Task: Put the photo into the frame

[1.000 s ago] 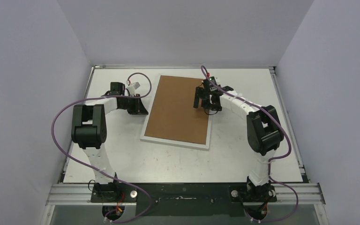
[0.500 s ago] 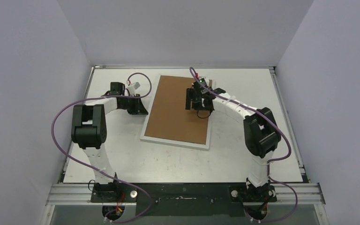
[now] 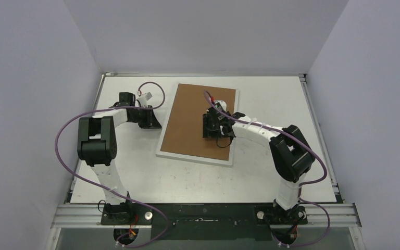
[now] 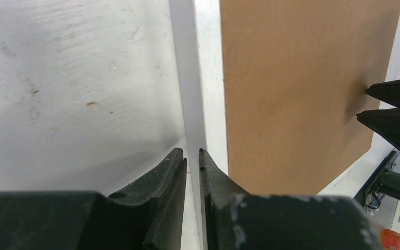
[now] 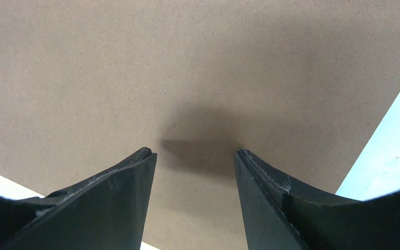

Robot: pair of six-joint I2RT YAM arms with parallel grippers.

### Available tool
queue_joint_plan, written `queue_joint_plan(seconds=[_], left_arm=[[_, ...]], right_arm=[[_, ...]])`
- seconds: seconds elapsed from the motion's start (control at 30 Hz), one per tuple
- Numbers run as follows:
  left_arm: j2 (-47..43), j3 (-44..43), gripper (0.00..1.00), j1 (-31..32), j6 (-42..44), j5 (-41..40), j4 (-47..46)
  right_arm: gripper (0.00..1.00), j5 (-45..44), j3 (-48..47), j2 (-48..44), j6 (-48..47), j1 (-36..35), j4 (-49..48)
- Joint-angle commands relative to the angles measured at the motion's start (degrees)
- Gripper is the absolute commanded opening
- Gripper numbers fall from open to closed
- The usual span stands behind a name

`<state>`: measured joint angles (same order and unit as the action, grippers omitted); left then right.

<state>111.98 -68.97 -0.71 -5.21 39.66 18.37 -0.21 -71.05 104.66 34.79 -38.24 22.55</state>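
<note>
The frame (image 3: 195,157) lies face down in mid-table, its brown board (image 3: 192,122) facing up inside a thin white rim (image 4: 211,78). The photo is not in view. My left gripper (image 3: 155,121) sits at the frame's left edge. In the left wrist view its jaws (image 4: 191,151) stand almost together with the white rim running between them. My right gripper (image 3: 207,130) is over the right half of the board (image 5: 198,67), just above it. Its jaws (image 5: 194,152) stand apart with nothing between them. Its fingertips (image 4: 393,112) also show at the right of the left wrist view.
Grey walls close off the white table (image 3: 135,172) at the back and on both sides. A metal rail (image 3: 203,214) carrying both arm bases runs along the near edge. Purple cables (image 3: 65,130) loop off each arm.
My right gripper has moved left and nearer across the board, and its jaws have narrowed. My left gripper has stayed at the frame's left edge.
</note>
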Motion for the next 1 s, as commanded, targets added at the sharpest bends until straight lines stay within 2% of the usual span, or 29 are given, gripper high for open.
queue_joint_plan(seconds=[0.0, 0.43, 0.6, 0.8, 0.97], left_arm=[[-2.5, -0.1, 0.14, -1.4, 2.2, -0.6, 2.3], [-3.7, -0.6, 0.14, -1.9, 2.9, 1.8, 4.1], [-3.9, -1.3, 0.14, -2.2, 3.7, 2.8, 5.5], [-4.9, -4.0, 0.15, -3.2, 4.5, 4.3, 9.0], [-5.4, -5.6, 0.16, -4.1, 4.0, 5.1, 9.5]], right_arm=[[0.58, -0.2, 1.0, -2.4, 0.8, 0.2, -2.1], [0.60, -0.7, 5.9, -1.5, 3.4, 0.0, -4.5], [0.64, -0.8, 7.0, -1.2, 3.8, 0.0, -5.8], [0.84, 1.2, -2.3, -7.0, 2.2, 2.7, -1.8], [0.89, 1.4, -15.0, -2.8, -3.0, 8.7, 1.3]])
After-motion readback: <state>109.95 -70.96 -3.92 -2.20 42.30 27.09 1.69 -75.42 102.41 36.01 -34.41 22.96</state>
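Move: Near the board's close right-hand quarter, the right fingertips are on the brown backing board, whose middle lies about 8 cm ahead and 6 cm left, a centimetre below. Of the white frame, the near rail's middle is some 10 cm back and 8 cm left, the right rail's about 5 cm ahead and 11 cm right. From the left hand, the board's middle is roughly 19 cm right and 2 cm ahead; the left rail's middle is 4 cm right and 3 cm ahead. Pressing on down at nearly the same spot of the backing board, the half-open right fingers sink barely half a centimetre, then lift clear, rising about 4.5 cm and going some 3 cm forward over the board while spreading wide. The left hand, its fingers nearly shut, eases about 1.5 cm left, away from the frame's left rail, drifts back a little and finally rises about 2 cm. ##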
